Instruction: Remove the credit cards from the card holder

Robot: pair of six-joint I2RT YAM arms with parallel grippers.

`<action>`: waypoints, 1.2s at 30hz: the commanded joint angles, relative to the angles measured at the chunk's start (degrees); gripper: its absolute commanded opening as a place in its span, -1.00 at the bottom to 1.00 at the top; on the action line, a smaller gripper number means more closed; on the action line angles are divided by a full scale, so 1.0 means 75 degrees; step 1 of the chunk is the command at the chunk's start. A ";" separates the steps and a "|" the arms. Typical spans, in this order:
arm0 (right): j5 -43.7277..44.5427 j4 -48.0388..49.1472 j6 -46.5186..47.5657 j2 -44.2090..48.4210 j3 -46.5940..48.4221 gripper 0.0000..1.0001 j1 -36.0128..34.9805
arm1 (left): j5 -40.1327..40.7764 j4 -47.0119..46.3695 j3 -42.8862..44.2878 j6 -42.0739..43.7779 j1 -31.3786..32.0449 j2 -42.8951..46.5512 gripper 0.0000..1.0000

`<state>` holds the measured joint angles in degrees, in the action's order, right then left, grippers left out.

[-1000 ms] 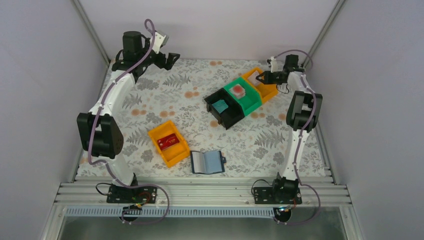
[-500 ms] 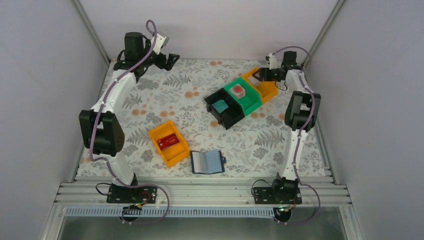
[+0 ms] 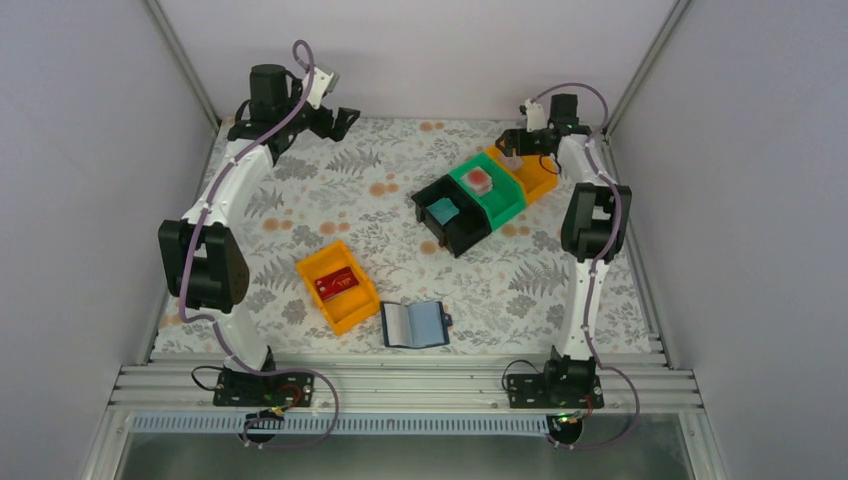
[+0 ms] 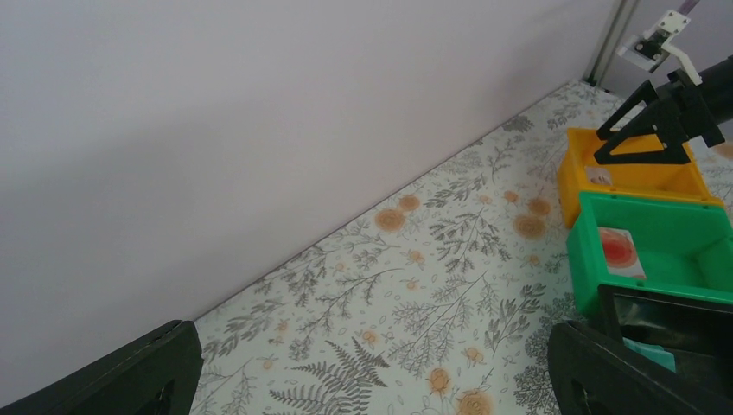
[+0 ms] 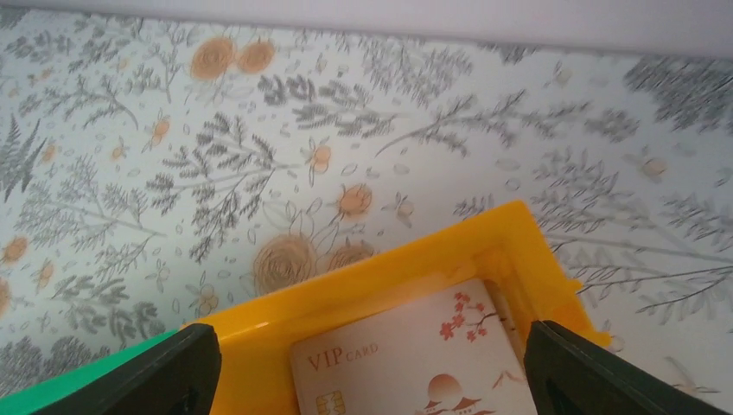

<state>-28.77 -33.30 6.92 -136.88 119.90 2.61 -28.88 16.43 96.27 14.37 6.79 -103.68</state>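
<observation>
The card holder (image 3: 413,323) lies open near the front edge, its pale blue sleeves facing up. A pinkish-white VIP card (image 5: 415,363) lies flat in the far orange bin (image 5: 363,277). My right gripper (image 5: 372,346) hangs open just above it, touching nothing. Other credit cards lie in bins: a red card (image 3: 335,283), a teal card (image 3: 440,211) and a pinkish-white card (image 3: 478,180) with a red mark. My left gripper (image 3: 335,122) is open and empty at the far left, well away from the card holder.
An orange bin (image 3: 338,285) sits left of the card holder. A black bin (image 3: 448,218), a green bin (image 3: 487,190) and the far orange bin (image 3: 530,168) stand in a diagonal row at the back right. White walls and frame posts enclose the table.
My right gripper has gone from shut to open over the far orange bin, leaving the pinkish-white card in it, and has drawn back toward the far wall. The left arm has not moved.
</observation>
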 commanded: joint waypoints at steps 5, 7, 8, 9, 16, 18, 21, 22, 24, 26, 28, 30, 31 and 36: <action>0.1239 0.1052 -0.0737 0.1949 -0.1404 0.77 -0.0548 | 0.0137 0.0207 0.0112 0.0229 0.0160 0.0461 1.00; 0.1762 0.1056 -0.0909 0.2358 -0.1686 0.77 -0.0832 | 0.0131 0.0283 -0.0025 0.0304 0.0184 0.0646 1.00; 0.2022 0.1046 -0.0993 0.2524 -0.1789 0.77 -0.0946 | 0.0137 0.0303 -0.0112 0.0310 0.0195 0.0757 1.00; 0.2208 0.1016 -0.1086 0.2698 -0.1873 0.77 -0.1038 | 0.0120 0.0313 -0.0233 0.0312 0.0198 0.0872 1.00; 0.2489 0.0791 -0.2231 0.4019 -0.2643 0.77 -0.1771 | 0.0294 0.0262 -0.1443 -0.0077 0.0403 0.2063 1.00; 0.2504 0.0602 -0.2528 0.4411 -0.3230 0.76 -0.2204 | 0.0398 0.0200 -0.1975 -0.0253 0.0608 0.2530 1.00; 0.2887 0.0450 -0.2886 0.5152 -0.4350 0.74 -0.2973 | 0.0377 -0.0159 -0.3513 -0.0843 0.0913 0.3746 1.00; 0.3053 0.0436 -0.2983 0.5431 -0.4766 0.74 -0.3269 | 0.0246 -0.0351 -0.4198 -0.1060 0.1014 0.4348 1.00; 0.3373 0.0490 -0.3216 0.6225 -0.5727 0.73 -0.3831 | -0.0125 -0.0614 -0.5454 -0.1451 0.1205 0.5547 1.00; 0.3602 0.0695 -0.3597 0.7125 -0.6831 0.73 -0.4393 | -0.0401 -0.0821 -0.6703 -0.1999 0.1480 0.6654 1.00; 0.3606 0.0871 -0.4103 0.7767 -0.7862 0.73 -0.4913 | -0.0650 -0.1227 -0.7848 -0.2766 0.1659 0.7606 1.00; 0.3581 0.0846 -0.4741 0.8177 -0.8705 0.73 -0.5464 | -0.0635 -0.1748 -0.8850 -0.4334 0.1772 0.8211 1.00; 0.3541 0.0832 -0.5066 0.8314 -0.9148 0.73 -0.5693 | -0.0568 -0.1928 -0.9248 -0.5120 0.1788 0.8369 0.99; 0.3308 0.1093 -0.5749 0.8235 -1.0339 0.73 -0.6652 | -0.0322 -0.1997 -1.0237 -0.6007 0.1787 0.8876 0.96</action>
<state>-4.08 -27.49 -28.80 -73.67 47.40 -42.70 -32.16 4.89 22.65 -20.12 20.12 -39.29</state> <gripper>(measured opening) 0.866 0.982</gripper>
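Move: The open card holder lies near the arms: for the left gripper about 36 cm back, 17 cm to its right and 30 cm down; for the right gripper about 44 cm back, 23 cm left and 10 cm down. The left orange box sits 26 cm back of the left gripper, 1 cm to its left. From the right gripper, the green box is 6 cm back and 2 cm left, the black box 13 cm back and 13 cm left. Lift the open right gripper clear of the right orange box, then sweep it back past the green and black boxes and down towards the card holder, about 37 cm back and 18 cm left overall. Bring the open left gripper back about 30 cm and then down over the left orange box, tipping it down and rolling its left side down, some 20 degrees each. ##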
